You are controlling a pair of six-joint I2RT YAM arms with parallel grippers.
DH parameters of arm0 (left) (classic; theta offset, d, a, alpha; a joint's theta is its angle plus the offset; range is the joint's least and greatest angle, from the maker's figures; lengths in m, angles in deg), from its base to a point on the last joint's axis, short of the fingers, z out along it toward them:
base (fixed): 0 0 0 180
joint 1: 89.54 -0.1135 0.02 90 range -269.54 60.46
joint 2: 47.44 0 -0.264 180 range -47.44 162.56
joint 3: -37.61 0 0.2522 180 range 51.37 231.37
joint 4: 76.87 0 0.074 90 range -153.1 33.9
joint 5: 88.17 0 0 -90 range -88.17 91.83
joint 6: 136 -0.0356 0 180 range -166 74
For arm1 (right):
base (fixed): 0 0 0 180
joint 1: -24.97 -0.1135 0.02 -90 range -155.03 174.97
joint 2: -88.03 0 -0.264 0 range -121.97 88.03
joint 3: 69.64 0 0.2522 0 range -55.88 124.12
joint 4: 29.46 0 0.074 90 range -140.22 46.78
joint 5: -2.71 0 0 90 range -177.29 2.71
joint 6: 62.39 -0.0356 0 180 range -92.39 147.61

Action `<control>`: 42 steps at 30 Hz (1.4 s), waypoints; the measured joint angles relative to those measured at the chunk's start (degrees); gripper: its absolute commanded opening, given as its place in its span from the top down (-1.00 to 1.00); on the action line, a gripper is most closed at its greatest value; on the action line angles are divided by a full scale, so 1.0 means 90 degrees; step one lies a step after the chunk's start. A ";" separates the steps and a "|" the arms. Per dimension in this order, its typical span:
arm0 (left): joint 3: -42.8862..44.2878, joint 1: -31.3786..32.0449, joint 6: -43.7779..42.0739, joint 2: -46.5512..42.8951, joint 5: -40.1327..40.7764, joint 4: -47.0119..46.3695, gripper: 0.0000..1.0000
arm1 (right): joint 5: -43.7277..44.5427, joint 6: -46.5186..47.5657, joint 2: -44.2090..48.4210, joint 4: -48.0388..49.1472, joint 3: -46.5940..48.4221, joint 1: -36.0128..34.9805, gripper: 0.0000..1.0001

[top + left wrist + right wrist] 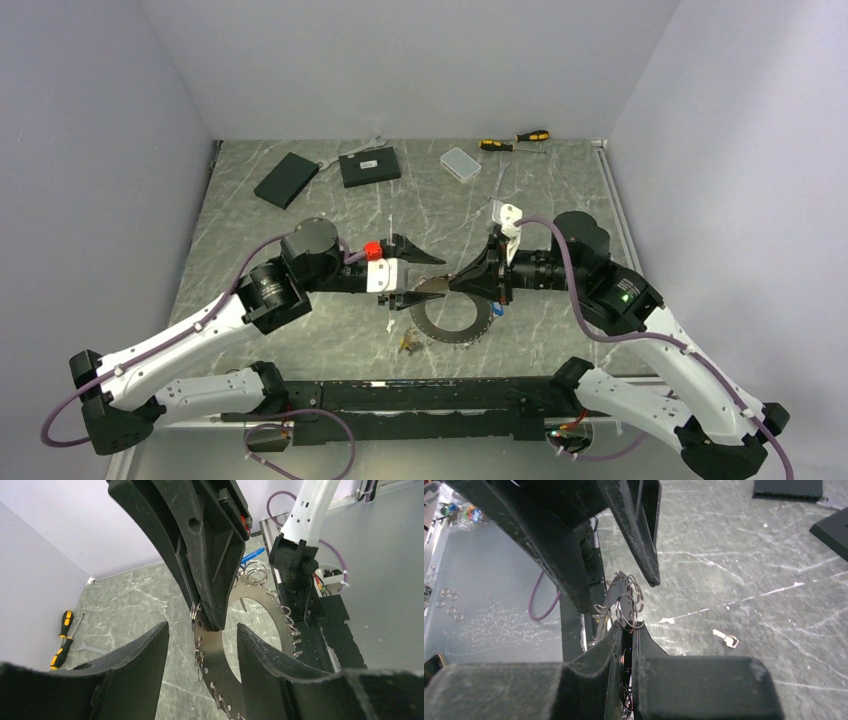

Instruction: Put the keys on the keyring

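The keyring (440, 330) is a flat dark toothed loop with small split rings along its rim. My right gripper (455, 280) is shut on its far edge and holds that edge up; in the right wrist view (626, 627) split rings (626, 609) stick out above the fingertips. My left gripper (424, 280) is open and straddles the same edge; in the left wrist view (202, 627) the keyring (222, 652) passes between its fingers without touching. A blue-tagged key (497, 311) hangs at the loop's right. Small keys (405, 343) hang from the loop's left. A plain silvery key (726, 639) lies on the table.
Two black boxes (286, 180) (369, 167), a wrench (365, 145), a clear plastic box (460, 163) and two yellow-handled screwdrivers (515, 140) lie at the back of the marble table. The dark base rail (430, 395) runs along the near edge.
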 measured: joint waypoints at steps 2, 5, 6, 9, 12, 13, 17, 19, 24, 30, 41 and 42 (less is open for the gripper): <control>0.0211 0.0000 -0.0129 0.0073 0.0015 0.0299 -0.07 | 0.0102 0.0092 -0.0104 -0.0199 0.0090 0.0000 1.00; 0.0746 0.0000 -0.0386 0.0270 0.0032 0.0942 0.04 | 0.0260 0.0216 -0.0274 -0.0440 0.0204 0.0000 1.00; 0.0996 0.0000 -0.0495 0.0374 0.0044 0.1183 0.06 | 0.0323 0.0245 -0.0321 -0.0510 0.0223 0.0000 1.00; 0.1673 0.0000 -0.0772 0.0704 0.0073 0.1858 0.10 | 0.0466 0.0284 -0.0401 -0.0702 0.0262 0.0000 1.00; 0.1948 0.0000 -0.0945 0.0879 0.0085 0.2276 0.13 | 0.0542 0.0284 -0.0437 -0.0818 0.0304 0.0005 1.00; 0.1979 0.0000 -0.0988 0.0920 0.0087 0.2404 0.14 | 0.0561 0.0284 -0.0437 -0.0843 0.0313 0.0005 1.00; 0.2042 0.0000 -0.1107 0.1166 0.0117 0.2866 0.21 | 0.0614 0.0282 -0.0437 -0.0920 0.0352 0.0005 1.00; 0.2047 0.0000 -0.1127 0.1285 0.0131 0.2965 0.25 | 0.0624 0.0279 -0.0437 -0.0950 0.0362 0.0005 1.00; 0.2047 0.0000 -0.1086 0.1392 0.0126 0.2941 0.35 | 0.0634 0.0277 -0.0437 -0.0976 0.0362 0.0005 1.00; 0.2059 0.0000 -0.1049 0.1464 0.0112 0.2902 0.41 | 0.0634 0.0274 -0.0437 -0.1018 0.0364 0.0005 1.00; 0.2205 0.0049 -0.1025 0.1620 0.0068 0.2890 0.49 | 0.0627 0.0270 -0.0500 -0.1047 0.0364 0.0005 1.00; 0.2234 0.0063 -0.1025 0.1637 0.0068 0.2885 0.51 | 0.0627 0.0270 -0.0520 -0.1049 0.0364 0.0005 1.00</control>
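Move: The small rings on the keyring's rim, pinched at the right fingertips, lie about 3 cm to the left hand's right, level in height and straight across. From the left hand the brass key hangs some 12 cm back, 7 cm left and 7 cm below, the blue tag about 6 cm back, 10 cm right and 5 cm below. From the right hand those small rings are 1 cm left, neither ahead nor below. Left rises 2 cm, tips down and sinks 5 towards the small rings, half-closing; right lowers 3, keeping hold. ##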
